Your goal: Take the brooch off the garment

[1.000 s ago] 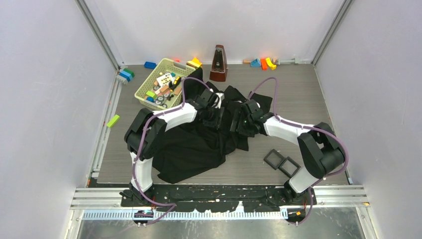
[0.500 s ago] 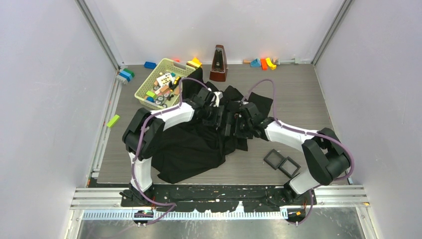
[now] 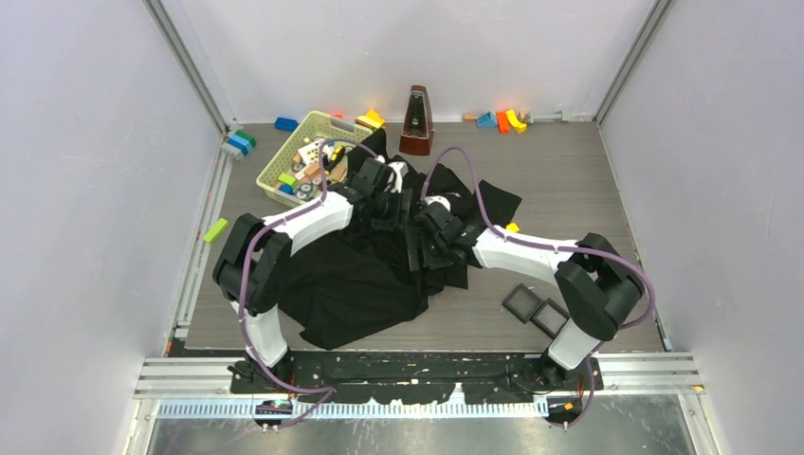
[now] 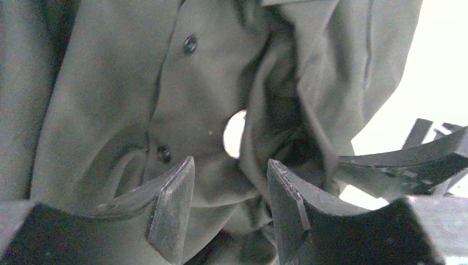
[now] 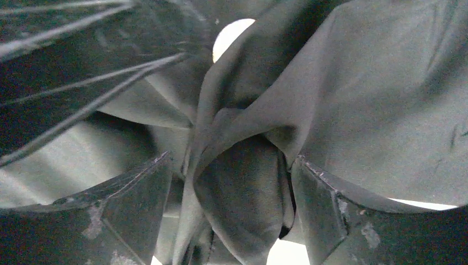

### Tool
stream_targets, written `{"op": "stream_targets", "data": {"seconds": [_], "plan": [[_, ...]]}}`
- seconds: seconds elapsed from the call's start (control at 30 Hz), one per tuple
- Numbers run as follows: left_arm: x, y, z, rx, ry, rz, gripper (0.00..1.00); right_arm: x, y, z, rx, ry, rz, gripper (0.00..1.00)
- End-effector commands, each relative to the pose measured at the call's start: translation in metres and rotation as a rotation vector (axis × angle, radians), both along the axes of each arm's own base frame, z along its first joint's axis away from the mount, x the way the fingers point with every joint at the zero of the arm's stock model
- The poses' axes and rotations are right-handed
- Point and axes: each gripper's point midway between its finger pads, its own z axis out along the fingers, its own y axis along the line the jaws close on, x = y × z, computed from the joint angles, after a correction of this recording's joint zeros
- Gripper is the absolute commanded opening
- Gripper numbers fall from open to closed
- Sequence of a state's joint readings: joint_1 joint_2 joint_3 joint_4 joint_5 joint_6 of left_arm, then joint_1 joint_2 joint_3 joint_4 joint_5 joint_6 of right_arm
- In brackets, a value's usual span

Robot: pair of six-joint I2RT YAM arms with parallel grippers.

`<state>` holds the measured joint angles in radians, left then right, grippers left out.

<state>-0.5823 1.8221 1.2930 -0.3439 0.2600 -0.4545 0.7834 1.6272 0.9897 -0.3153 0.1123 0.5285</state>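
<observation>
The black garment (image 3: 360,275) lies crumpled in the middle of the table, and both arms reach into its upper part. My left gripper (image 3: 391,210) (image 4: 229,204) is open above a buttoned panel of the cloth. Just beyond its fingertips shows a small pale round disc, the brooch (image 4: 234,134), half covered by a fold. The brooch (image 5: 230,34) also appears washed out at the top of the right wrist view. My right gripper (image 3: 424,245) (image 5: 232,204) is open, and a hanging fold of the garment (image 5: 243,193) sits between its fingers.
A yellow-green basket (image 3: 284,159) of toys stands back left and a brown metronome (image 3: 415,121) at the back. Two black square trays (image 3: 536,309) lie front right, and a yellow block (image 3: 512,227) sits by the right arm. Coloured blocks (image 3: 502,120) line the back wall.
Both grippers have shifted left over the garment. The right arm's move uncovered the yellow block. Both pairs of jaws stand wider than a second ago.
</observation>
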Motion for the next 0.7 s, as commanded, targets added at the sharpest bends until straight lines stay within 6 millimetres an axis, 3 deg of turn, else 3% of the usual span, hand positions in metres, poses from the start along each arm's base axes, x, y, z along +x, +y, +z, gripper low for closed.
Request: {"op": "stream_targets", "data": {"seconds": [0.0,0.07,0.13,0.27,0.47,0.67], "plan": [[-0.011,0.014,0.021,-0.001,-0.039,-0.008,0.54,0.007,-0.023,-0.014,-0.144,-0.025,-0.069,0.80],[-0.014,0.020,0.023,0.008,-0.053,-0.008,0.54,0.008,-0.027,-0.014,-0.141,-0.046,-0.099,0.67],[-0.019,0.024,0.025,0.012,-0.068,-0.011,0.54,0.011,-0.031,-0.010,-0.129,-0.077,-0.131,0.41],[-0.024,0.030,0.031,0.011,-0.094,-0.012,0.54,0.013,-0.035,0.012,-0.057,-0.159,-0.160,0.20],[-0.028,0.035,0.045,-0.003,-0.130,-0.006,0.54,0.013,-0.038,0.052,0.082,-0.306,-0.166,0.01],[-0.034,0.027,0.064,-0.073,-0.131,-0.027,0.54,0.010,-0.046,0.081,0.176,-0.434,-0.163,0.00]]}}
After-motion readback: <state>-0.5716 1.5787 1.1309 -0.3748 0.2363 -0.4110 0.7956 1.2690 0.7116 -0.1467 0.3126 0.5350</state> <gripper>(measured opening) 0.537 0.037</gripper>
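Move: The fold of cloth I want lies about 2 cm to the right of my right hand and 2 cm below it. The brooch, half hidden by that fold, is roughly 6 cm ahead of this hand and 2 cm to its left; the yellow block is about 17 cm to its right and 4 cm ahead. From my left hand the brooch lies some 3 cm right, 1 cm back and 5 cm below, with the fold about 7 cm back and 7 cm right. I sink my right hand about 2 cm while sweeping it roughly 5 cm right and closing its fingers onto the garment fold, then raise the pinched cloth 6 to 7 cm, fingertips tipping forward some 15 degrees. My left hand, still half open, backs off left, backward and then up, away from the brooch. ##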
